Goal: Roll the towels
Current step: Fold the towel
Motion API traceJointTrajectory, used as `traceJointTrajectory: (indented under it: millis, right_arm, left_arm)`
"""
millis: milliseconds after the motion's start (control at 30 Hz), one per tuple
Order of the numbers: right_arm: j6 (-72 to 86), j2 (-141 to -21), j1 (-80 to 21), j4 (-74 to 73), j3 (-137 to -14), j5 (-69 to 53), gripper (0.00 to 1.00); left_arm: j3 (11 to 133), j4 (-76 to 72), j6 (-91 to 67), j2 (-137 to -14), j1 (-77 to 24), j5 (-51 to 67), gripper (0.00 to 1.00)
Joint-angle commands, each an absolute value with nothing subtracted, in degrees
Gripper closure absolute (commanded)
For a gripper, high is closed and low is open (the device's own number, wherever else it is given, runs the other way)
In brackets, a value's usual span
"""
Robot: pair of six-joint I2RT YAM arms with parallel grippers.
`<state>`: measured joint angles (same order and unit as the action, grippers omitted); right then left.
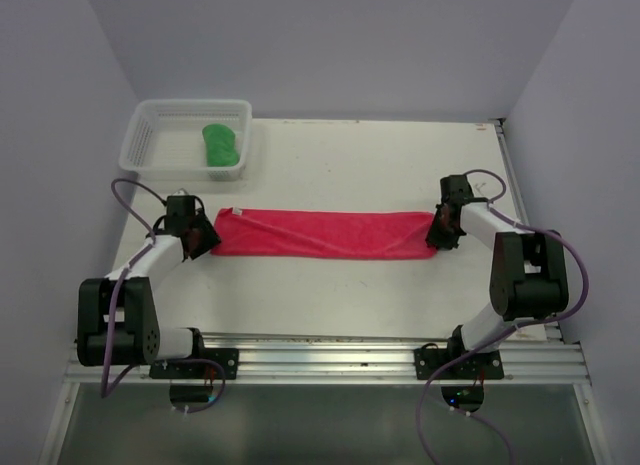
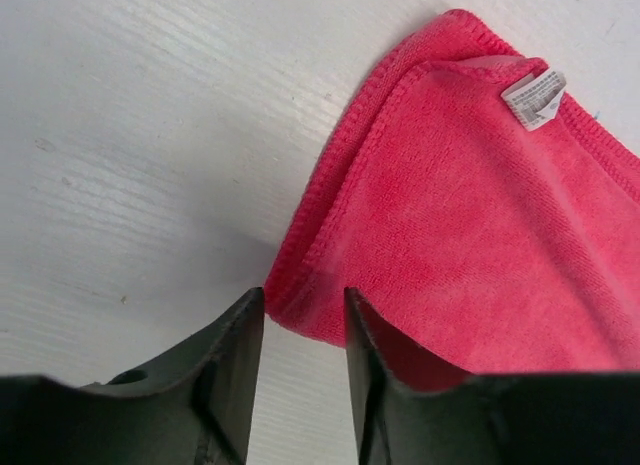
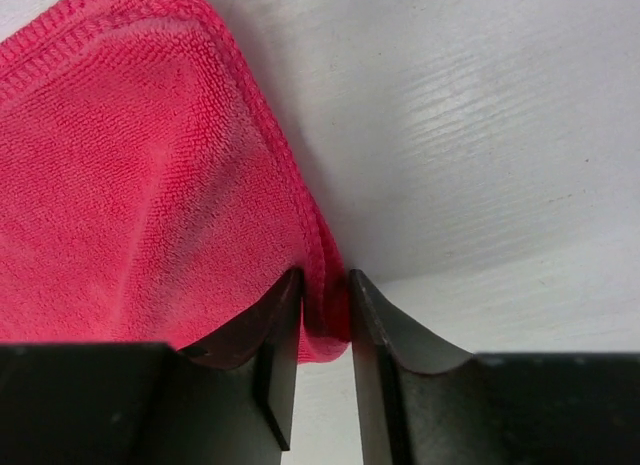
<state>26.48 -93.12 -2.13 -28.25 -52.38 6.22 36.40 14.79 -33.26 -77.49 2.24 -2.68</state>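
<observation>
The pink-red towel [image 1: 320,233] lies flat as a long strip across the middle of the table. My left gripper [image 1: 207,235] is at its left end. In the left wrist view the fingers [image 2: 305,300] stand open, the towel's corner [image 2: 470,215] lies just beyond the tips, and bare table shows in the gap. My right gripper [image 1: 437,230] is at the right end. Its fingers [image 3: 325,280] are closing on the folded hem of the towel [image 3: 130,165]. The green towel [image 1: 222,145] lies bunched in the basket.
A white mesh basket [image 1: 150,135] stands at the back left of the table and holds the green towel. A white care label [image 2: 533,97] sits on the pink-red towel's left corner. Pale walls close in the table on three sides.
</observation>
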Motion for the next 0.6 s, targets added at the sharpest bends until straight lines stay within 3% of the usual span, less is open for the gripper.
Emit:
traceJointTrajectory:
  millis: [0,267,467,567]
  right_arm:
    - [25.9,-94.0,-1.8,-26.9,-51.8,6.2,0.75]
    - [25.3,-91.6,-1.7,-30.3,-52.9,8.3,0.99]
    - [25.2,-89.0,-1.0,-35.7,-55.7,12.4,1.00]
    - [25.3,-86.8,-0.7,-38.6,-57.9,13.4,1.00]
  left_arm:
    - [40.1,16.5,-32.3,-74.2,3.1,-1.9,0.51]
    - [43.0,18.5,-32.0,-71.6,3.8,2.0,0.32]
    - [47.0,20.3,-29.1,-69.7,3.8,3.3,0.15]
    - [47.9,20.0,-26.9,-67.7,3.8,4.8,0.14]
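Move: The right hand's open fingers already straddle the red towel's near right corner, right at the hand point; the towel's far right corner lies about 8 cm ahead, and its middle some 26 cm to the left and 3 cm ahead. The left hand is about 2 cm above the near left corner, with the white tag roughly 9 cm ahead and 6 cm to its right. The green towel in the basket is some 26 cm ahead of the left hand and 1 cm to its right. Almost in place, the right hand shuts its fingers on the towel's near right corner, then draws it to the right and back by roughly 2 cm, rising slightly. Meanwhile the left hand climbs about 8 cm and some 3 cm forward off the near left corner, spreading its fingers wide and tipping their points about 10 degrees forward and up. ##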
